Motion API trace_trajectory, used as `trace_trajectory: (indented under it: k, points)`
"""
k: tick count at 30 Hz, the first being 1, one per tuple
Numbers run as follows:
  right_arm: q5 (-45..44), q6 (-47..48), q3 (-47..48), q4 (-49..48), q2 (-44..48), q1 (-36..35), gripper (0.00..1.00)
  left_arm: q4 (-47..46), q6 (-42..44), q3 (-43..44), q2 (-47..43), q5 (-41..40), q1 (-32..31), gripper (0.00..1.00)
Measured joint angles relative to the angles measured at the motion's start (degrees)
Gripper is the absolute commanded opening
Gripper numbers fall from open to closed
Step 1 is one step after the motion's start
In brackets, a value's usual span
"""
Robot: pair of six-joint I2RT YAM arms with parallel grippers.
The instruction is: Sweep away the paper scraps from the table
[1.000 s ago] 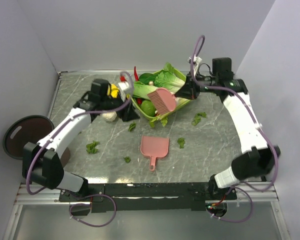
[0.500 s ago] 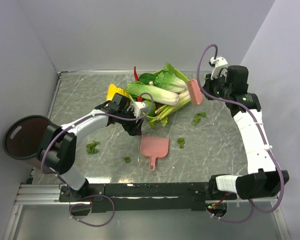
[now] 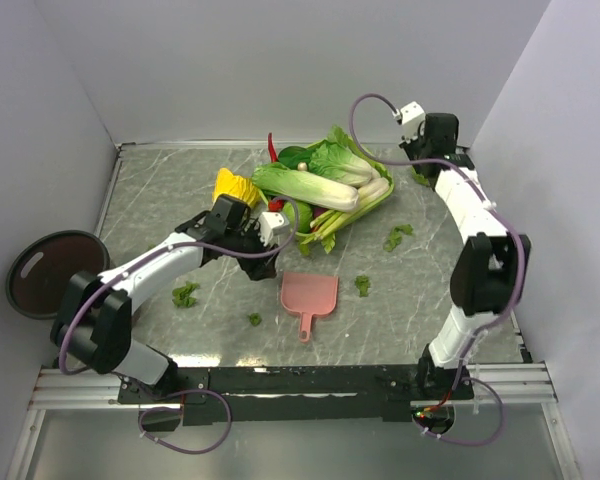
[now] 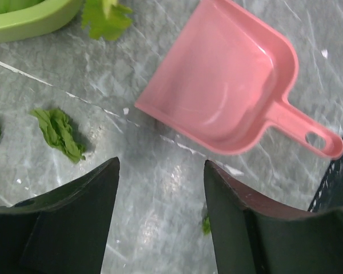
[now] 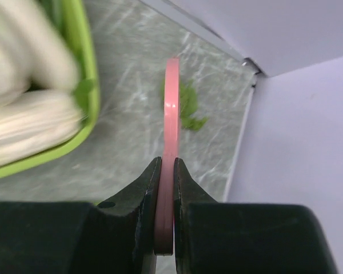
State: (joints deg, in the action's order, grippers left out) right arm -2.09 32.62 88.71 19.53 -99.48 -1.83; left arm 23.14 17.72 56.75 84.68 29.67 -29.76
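Several paper scraps lie on the table [image 3: 160, 200]: one at the left [image 3: 185, 293], one near the front [image 3: 254, 319], one right of the pink dustpan [image 3: 362, 285], a pair further right [image 3: 395, 237] and one by the back right wall [image 5: 188, 108]. My left gripper [image 4: 161, 171] is open just above the marble, a little short of the pink dustpan [image 4: 228, 97], with one scrap [image 4: 60, 131] to its left. Far back on the right, my right gripper [image 5: 167, 162] is shut on a pink brush [image 5: 171, 103], seen edge-on.
A green tray [image 3: 365, 212] of whole cabbages and greens stands at the back centre, with a ridged yellow object [image 3: 235, 187] beside it. A round dark brown bin [image 3: 50, 272] sits off the table's left edge. Walls close the back and right sides.
The right arm has swung the pink brush away from the tray into the far right corner. The left arm has dropped towards the table near the dustpan.
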Motion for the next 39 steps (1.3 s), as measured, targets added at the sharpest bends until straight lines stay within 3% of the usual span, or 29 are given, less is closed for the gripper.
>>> trace_trajectory:
  k: [4, 6, 11, 15, 21, 26, 30, 36, 39]
  points:
    - [-1.31, 5.27, 8.87, -0.39, -9.90, 1.05, 0.00, 3.41, 5.25, -0.11, -2.54, 0.79, 0.33, 0.68]
    - [-1.66, 8.63, 13.90, -0.42, -14.67, 1.18, 0.00, 4.68, 6.91, -0.09, -3.04, 1.16, 0.46, 0.82]
    - [-2.71, 16.81, 25.27, 0.24, -24.79, 2.38, 0.00, 6.16, 8.11, -0.17, -3.56, 1.44, 0.70, 0.94]
    - [-2.58, 22.60, 29.92, 0.98, -29.86, 3.63, 0.00, 6.27, 7.43, -0.33, -4.20, 1.42, 1.22, 0.96]
    - [0.00, 28.17, 27.65, 3.63, -30.75, 4.70, 0.00, 6.40, 6.62, -0.33, -4.22, 1.42, 1.97, 0.96]
    - [2.58, 30.97, 13.22, 4.50, -25.53, 4.74, 0.00, 6.62, 6.84, -0.31, -4.22, 2.01, 2.05, 0.95]
    - [5.60, 31.74, 2.03, 7.41, -13.86, 4.59, 0.00, 6.08, 6.75, -0.33, -4.22, 2.21, 2.05, 0.95]
    - [17.57, 25.03, -6.08, 27.04, 7.76, 4.04, 0.00, 2.21, 3.54, -1.33, -3.91, 2.10, 2.05, 0.93]
    - [21.64, 19.93, -8.46, 31.39, 14.97, 3.65, 0.00, -0.09, 1.44, -2.23, -3.21, 1.95, 2.08, 0.93]
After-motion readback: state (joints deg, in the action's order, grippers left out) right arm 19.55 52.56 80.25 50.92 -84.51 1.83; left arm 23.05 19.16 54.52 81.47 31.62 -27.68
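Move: The far leafy scrap lies roughly 9 cm ahead of the brush-holding right hand, about 1 cm to its right and some 22 cm below. A second scrap lies about 7 cm back and 7 cm left of that hand, at the same depth; the vegetable basket's middle is some 24 cm left, 6 cm ahead and 17 cm below. From the left hand, the far scrap is about 31 cm ahead, 41 cm right and 10 cm down. The far scrap is swept back towards the second one: the right hand, still gripping the brush, reaches about 12 cm forward over it while veering right and sinking, drops further as it draws back fast, then climbs while still pulling back. The wrist tips down some 20 degrees and turns counter-clockwise. Beside the basket, the empty left hand shifts barely 2 cm and opens wide. ##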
